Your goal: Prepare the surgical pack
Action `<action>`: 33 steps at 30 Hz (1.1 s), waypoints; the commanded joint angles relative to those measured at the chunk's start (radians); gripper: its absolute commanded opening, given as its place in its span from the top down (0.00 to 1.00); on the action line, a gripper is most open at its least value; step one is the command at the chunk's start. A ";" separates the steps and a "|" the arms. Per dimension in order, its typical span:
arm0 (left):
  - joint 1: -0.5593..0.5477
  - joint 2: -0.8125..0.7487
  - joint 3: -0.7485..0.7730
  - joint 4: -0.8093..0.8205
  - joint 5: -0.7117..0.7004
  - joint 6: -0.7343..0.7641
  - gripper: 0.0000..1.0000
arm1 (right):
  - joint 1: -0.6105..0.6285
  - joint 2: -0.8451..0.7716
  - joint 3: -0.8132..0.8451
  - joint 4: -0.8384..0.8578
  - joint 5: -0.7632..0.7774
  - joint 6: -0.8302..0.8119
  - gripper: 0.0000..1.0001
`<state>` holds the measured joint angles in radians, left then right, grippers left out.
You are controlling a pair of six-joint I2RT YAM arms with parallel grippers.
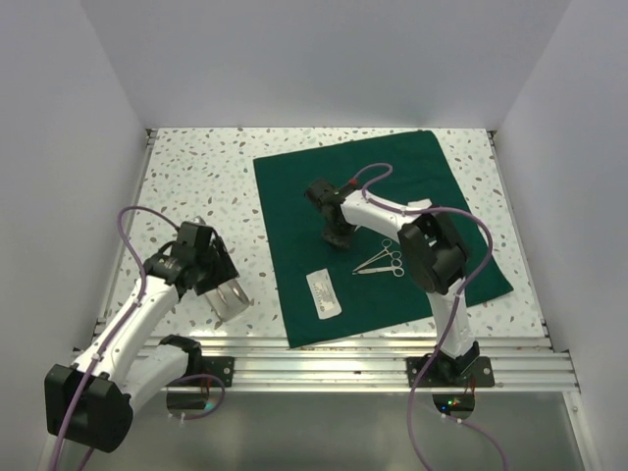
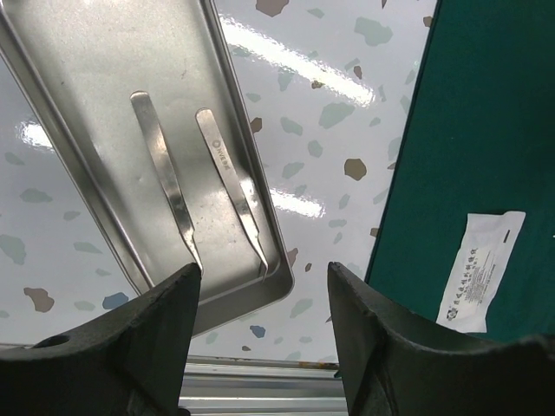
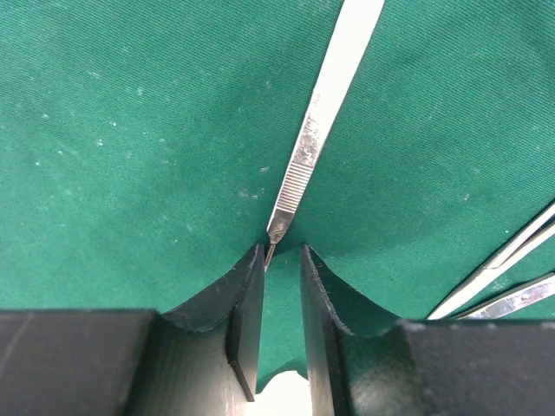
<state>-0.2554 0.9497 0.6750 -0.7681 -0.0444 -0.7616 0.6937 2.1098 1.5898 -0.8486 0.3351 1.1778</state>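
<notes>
The surgical pack is a dark green cloth [image 1: 392, 186] spread flat on the speckled table, and it fills the right wrist view [image 3: 130, 130]. My right gripper [image 3: 282, 256] is low over the cloth's middle [image 1: 337, 235]. Its jaws stand narrow, with a slim gap between them. A silver scalpel handle [image 3: 316, 121] lies on the cloth, its thin end in that gap against the left finger. My left gripper [image 2: 264, 286] hangs open and empty over the near corner of a steel tray [image 2: 87, 104], left of the cloth [image 2: 494, 113].
Two tweezers [image 2: 165, 173] [image 2: 230, 186] lie in the tray. A white sealed packet [image 1: 323, 292] and scissor-like forceps [image 1: 383, 261] rest on the cloth's near part. A metal rail runs along the near table edge, and white walls close the sides.
</notes>
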 commanded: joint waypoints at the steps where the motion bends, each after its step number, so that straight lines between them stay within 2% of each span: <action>1: 0.005 -0.022 0.029 0.030 0.012 0.031 0.36 | 0.003 0.047 0.038 -0.029 0.044 0.017 0.75; 8: 0.005 -0.040 0.047 0.033 0.020 0.059 0.36 | 0.006 0.079 0.070 -0.043 0.038 0.016 0.82; 10: 0.005 -0.045 0.052 0.032 0.018 0.065 0.36 | 0.006 0.081 0.079 -0.050 0.039 0.014 0.90; 15: 0.005 -0.046 0.060 0.030 0.032 0.076 0.36 | 0.006 0.058 0.084 -0.058 0.047 0.009 0.99; 19: 0.005 -0.049 0.061 0.041 0.040 0.087 0.36 | 0.006 0.041 0.085 -0.060 0.045 -0.006 1.00; 22: 0.005 -0.057 0.061 0.090 0.173 0.140 0.36 | 0.009 0.000 0.070 -0.025 0.035 -0.046 1.00; 24: 0.005 -0.058 0.061 0.128 0.240 0.165 0.36 | 0.007 -0.039 0.016 0.034 0.003 -0.134 1.00; 28: 0.005 -0.026 0.058 0.263 0.467 0.180 0.33 | 0.007 -0.175 -0.103 0.208 -0.059 -0.294 1.00; 33: 0.004 0.064 0.055 0.403 0.577 0.131 0.31 | 0.009 -0.254 -0.194 0.284 -0.151 -0.464 1.00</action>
<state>-0.2554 0.9737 0.6994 -0.5198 0.3851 -0.6262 0.6994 1.9415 1.4189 -0.6743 0.2512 0.8631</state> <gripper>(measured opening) 0.683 0.009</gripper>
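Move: Just beyond the right fingertips lies the scalpel on the green cloth, its thin near end already between them; its middle is some 4 cm ahead and 2 cm right, barely below. The clamp lies about 9 cm right and 2 cm back, the scissors 11 cm right and 5 cm back, the packet 2 cm left and 10 cm back. From the empty left hand the scalpel is roughly 18 cm ahead, 27 cm right and 8 cm below; the tray is 4 cm ahead and 1 cm left. Closing on the scalpel's thin near end, the right fingers shut almost fully and pinch it, then lift it about 2.5 cm while drawing a little back and turning some 20 degrees counter-clockwise. The left hand, open and empty, edges up off the tray, then swings right about 8 cm while rising, towards the cloth and the scalpel, its fingers tilting to the right. ##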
